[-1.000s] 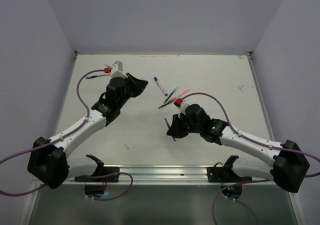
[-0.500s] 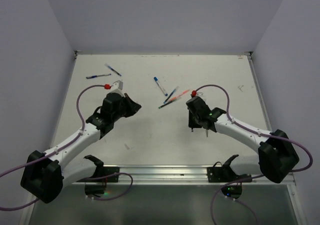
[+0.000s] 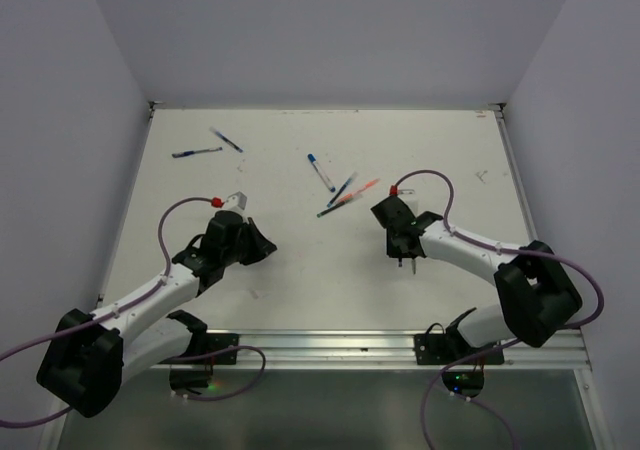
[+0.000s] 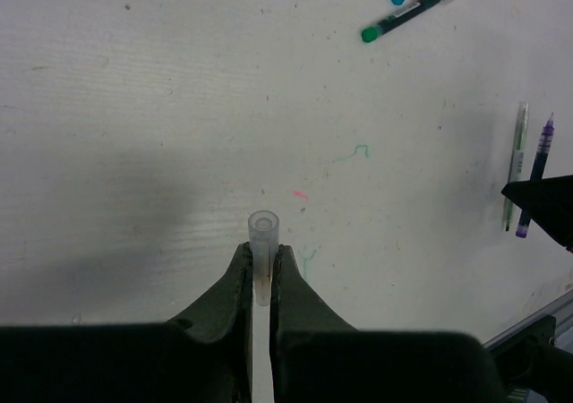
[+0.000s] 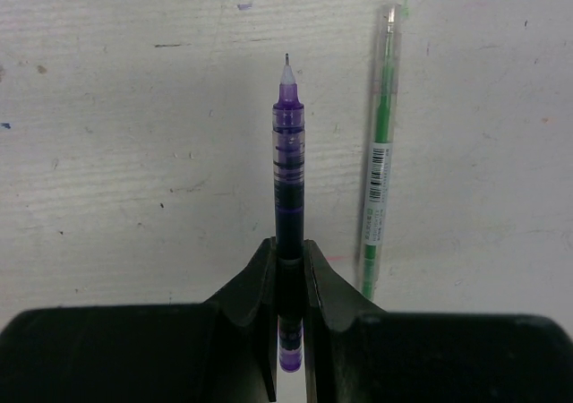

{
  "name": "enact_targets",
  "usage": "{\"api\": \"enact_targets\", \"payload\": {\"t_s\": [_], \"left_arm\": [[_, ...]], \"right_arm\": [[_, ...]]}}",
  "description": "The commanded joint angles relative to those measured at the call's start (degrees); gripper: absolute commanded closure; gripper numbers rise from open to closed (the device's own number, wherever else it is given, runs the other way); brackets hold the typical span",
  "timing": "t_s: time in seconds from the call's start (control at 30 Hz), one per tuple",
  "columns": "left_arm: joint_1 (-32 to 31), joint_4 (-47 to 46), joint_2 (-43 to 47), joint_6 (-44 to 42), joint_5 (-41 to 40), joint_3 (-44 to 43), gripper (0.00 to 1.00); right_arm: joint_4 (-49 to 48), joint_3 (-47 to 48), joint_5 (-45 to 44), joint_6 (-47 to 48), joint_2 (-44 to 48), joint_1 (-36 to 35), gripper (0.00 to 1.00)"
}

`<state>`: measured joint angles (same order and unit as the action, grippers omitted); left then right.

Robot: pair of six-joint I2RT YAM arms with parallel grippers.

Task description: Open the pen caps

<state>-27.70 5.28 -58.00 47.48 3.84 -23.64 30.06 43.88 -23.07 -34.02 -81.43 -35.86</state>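
My left gripper [image 4: 262, 252] is shut on a short clear pen cap [image 4: 263, 235], whose open end points away over the table. The same gripper [image 3: 258, 242] sits left of centre in the top view. My right gripper [image 5: 288, 249] is shut on the barrel of a purple pen [image 5: 287, 152] with a bare tip and no cap. It [image 3: 404, 255] hangs low over the table on the right. A green pen [image 5: 380, 157] lies flat just right of the purple one. Capped pens lie mid-table: a blue one [image 3: 320, 171], a dark one [image 3: 335, 204] and an orange one [image 3: 360, 191].
Two more pens [image 3: 196, 153] [image 3: 226, 140] lie at the far left of the white table [image 3: 300, 280]. A metal rail [image 3: 320, 342] runs along the near edge. Grey walls close in the left, right and back sides.
My left gripper has drawn back from the far left toward the near edge with the cap. My right gripper has swung rightward with the purple pen. The two have moved apart.
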Motion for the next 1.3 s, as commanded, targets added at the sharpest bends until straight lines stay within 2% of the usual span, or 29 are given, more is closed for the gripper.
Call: {"api": "enact_targets", "payload": {"t_s": [0.0, 0.2, 0.3, 0.4, 0.7, 0.9, 1.07, 1.2, 1.27], "left_arm": [[0.19, -1.33, 0.34, 0.33, 0.83, 0.09, 1.00], [0.19, 3.24, -0.98, 1.47, -0.76, -0.71, 1.00], [0.19, 3.95, -2.03, 1.91, -0.06, -0.27, 1.00], [0.19, 5.79, -2.12, 2.17, 0.29, -0.36, 1.00], [0.11, 15.72, 3.24, 8.40, 0.91, 0.87, 1.00], [0.11, 18.80, 3.77, 8.59, 0.38, 1.23, 1.00], [0.11, 19.85, 0.70, 9.29, 0.38, 0.87, 1.00], [0.11, 21.53, -2.38, 10.34, -1.20, 0.17, 1.00], [0.11, 22.31, -3.44, 10.96, -2.07, -0.18, 0.98]], "right_arm": [[-0.62, 0.42, -1.46, 0.97, -1.80, 0.35, 1.00], [0.17, 1.65, 0.04, 0.71, -4.79, 0.35, 1.00], [-0.62, 1.39, 0.66, 0.62, -4.88, 0.35, 0.92], [-0.62, 1.74, 0.75, 0.97, -5.58, 0.35, 0.90], [0.35, 2.70, -0.31, 1.68, -4.71, 0.35, 0.71], [-0.36, 2.70, 0.30, 2.12, -5.49, 0.35, 0.65], [-0.79, 2.09, 1.18, 4.05, -2.25, 0.35, 0.62], [-0.97, 1.30, 3.73, 4.75, 3.99, 0.44, 0.61], [-0.80, 1.38, 5.57, 5.19, 5.48, 0.26, 0.61]]}}
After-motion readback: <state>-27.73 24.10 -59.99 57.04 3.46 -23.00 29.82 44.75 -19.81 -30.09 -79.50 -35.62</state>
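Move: The right gripper holds the uncapped purple pen about 2 cm above bare table; the green pen's middle lies some 4 cm to its right, 3 cm farther out and 3 cm lower. The left gripper holds a clear cap and heads for bare table beside the loose cap, which lies about 10 cm back of this hand, 5 cm to its left and 6 cm below. Lower the right gripper not quite 2 cm to set the purple pen down beside the green one, hold there while the fingers open and let go, then rise about 3 cm clear. Meanwhile carry the still-gripped cap in the left hand some 6 cm back, 5 cm down and a little left towards the loose cap, tipping the fingers downward about 20 degrees. ##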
